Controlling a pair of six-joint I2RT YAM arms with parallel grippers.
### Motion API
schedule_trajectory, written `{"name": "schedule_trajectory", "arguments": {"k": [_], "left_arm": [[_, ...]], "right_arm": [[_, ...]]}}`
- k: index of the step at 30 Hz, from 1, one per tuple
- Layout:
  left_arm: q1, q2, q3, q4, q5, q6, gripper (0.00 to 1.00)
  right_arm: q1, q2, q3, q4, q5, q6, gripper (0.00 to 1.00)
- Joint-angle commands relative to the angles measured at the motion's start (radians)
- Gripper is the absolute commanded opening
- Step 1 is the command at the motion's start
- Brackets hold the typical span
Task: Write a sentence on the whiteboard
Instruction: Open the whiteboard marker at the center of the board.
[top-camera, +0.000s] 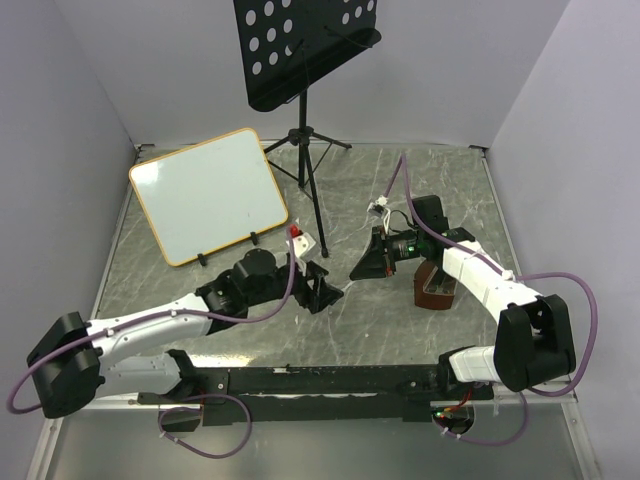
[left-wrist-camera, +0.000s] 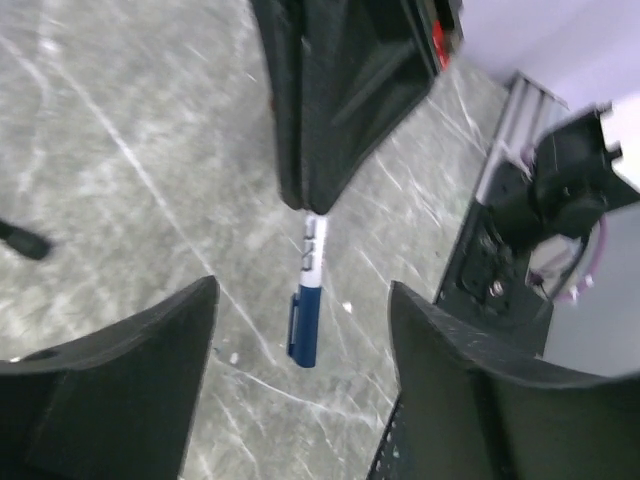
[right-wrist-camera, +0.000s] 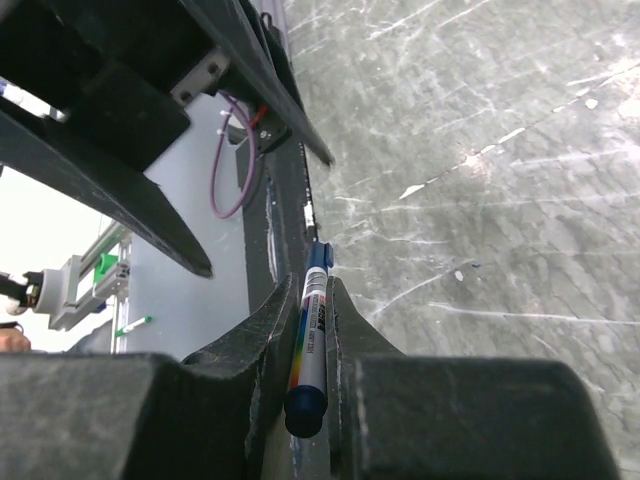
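The whiteboard (top-camera: 210, 195), orange-framed, leans on small black feet at the back left. Its face is plain white and no sentence is in view. My right gripper (right-wrist-camera: 312, 292) is shut on a blue-capped marker (right-wrist-camera: 310, 345) with a white, rainbow-striped barrel. In the left wrist view that marker (left-wrist-camera: 308, 300) hangs from the right gripper's dark fingers (left-wrist-camera: 335, 110), cap end pointing down between my left gripper's (left-wrist-camera: 300, 310) open jaws, touching neither. The two grippers face each other at mid-table, left gripper (top-camera: 330, 290) and right gripper (top-camera: 360, 266).
A black perforated music stand (top-camera: 300, 40) on a tripod (top-camera: 308, 160) stands at the back centre, just right of the whiteboard. A brown block (top-camera: 437, 287) lies under the right arm. A black rail (top-camera: 330, 380) runs along the near edge. Grey walls close in both sides.
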Motion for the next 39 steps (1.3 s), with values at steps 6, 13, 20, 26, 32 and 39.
{"name": "schedule_trajectory", "arguments": {"k": [6, 13, 20, 26, 32, 39], "left_arm": [[0.001, 0.14, 0.083, 0.026, 0.171, 0.01, 0.64], [0.001, 0.183, 0.112, -0.01, 0.194, 0.022, 0.29], [0.012, 0.199, 0.129, -0.03, 0.198, 0.022, 0.01], [0.039, 0.18, 0.122, -0.034, 0.224, 0.013, 0.01], [0.047, 0.188, 0.13, -0.04, 0.253, 0.012, 0.01], [0.055, 0.191, 0.138, -0.03, 0.272, -0.001, 0.01]], "right_arm": [[0.005, -0.029, 0.037, 0.007, -0.064, -0.034, 0.0], [0.007, -0.025, 0.04, -0.004, -0.072, -0.045, 0.0], [0.007, -0.017, 0.057, -0.073, -0.083, -0.13, 0.15], [0.019, -0.006, 0.072, -0.12, -0.09, -0.196, 0.39], [0.03, 0.006, 0.081, -0.142, -0.084, -0.218, 0.47], [0.046, 0.021, 0.094, -0.165, -0.055, -0.233, 0.43]]}}
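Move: The whiteboard marker is already pinched near its middle in my right fingers, its blue cap sticking out about 5 cm to the left and 2 cm back. From my open left hand, that cap is about 3 cm right, 1 cm back and 4 cm below; the marker's middle is some 7 cm right and 2 cm ahead. The music stand's foot is roughly 9 cm ahead of my left hand, and the brown box about 21 cm right of my right hand, 1 cm back, both well below. I lower my left hand about 4 cm while easing it some 2.5 cm right and slightly back, swinging it about 10 degrees clockwise, and shut its fingers on the blue cap. Once it grips, I hold it nearly still and open my right fingers partway, letting go of the barrel as that hand drifts about 1 cm back. ##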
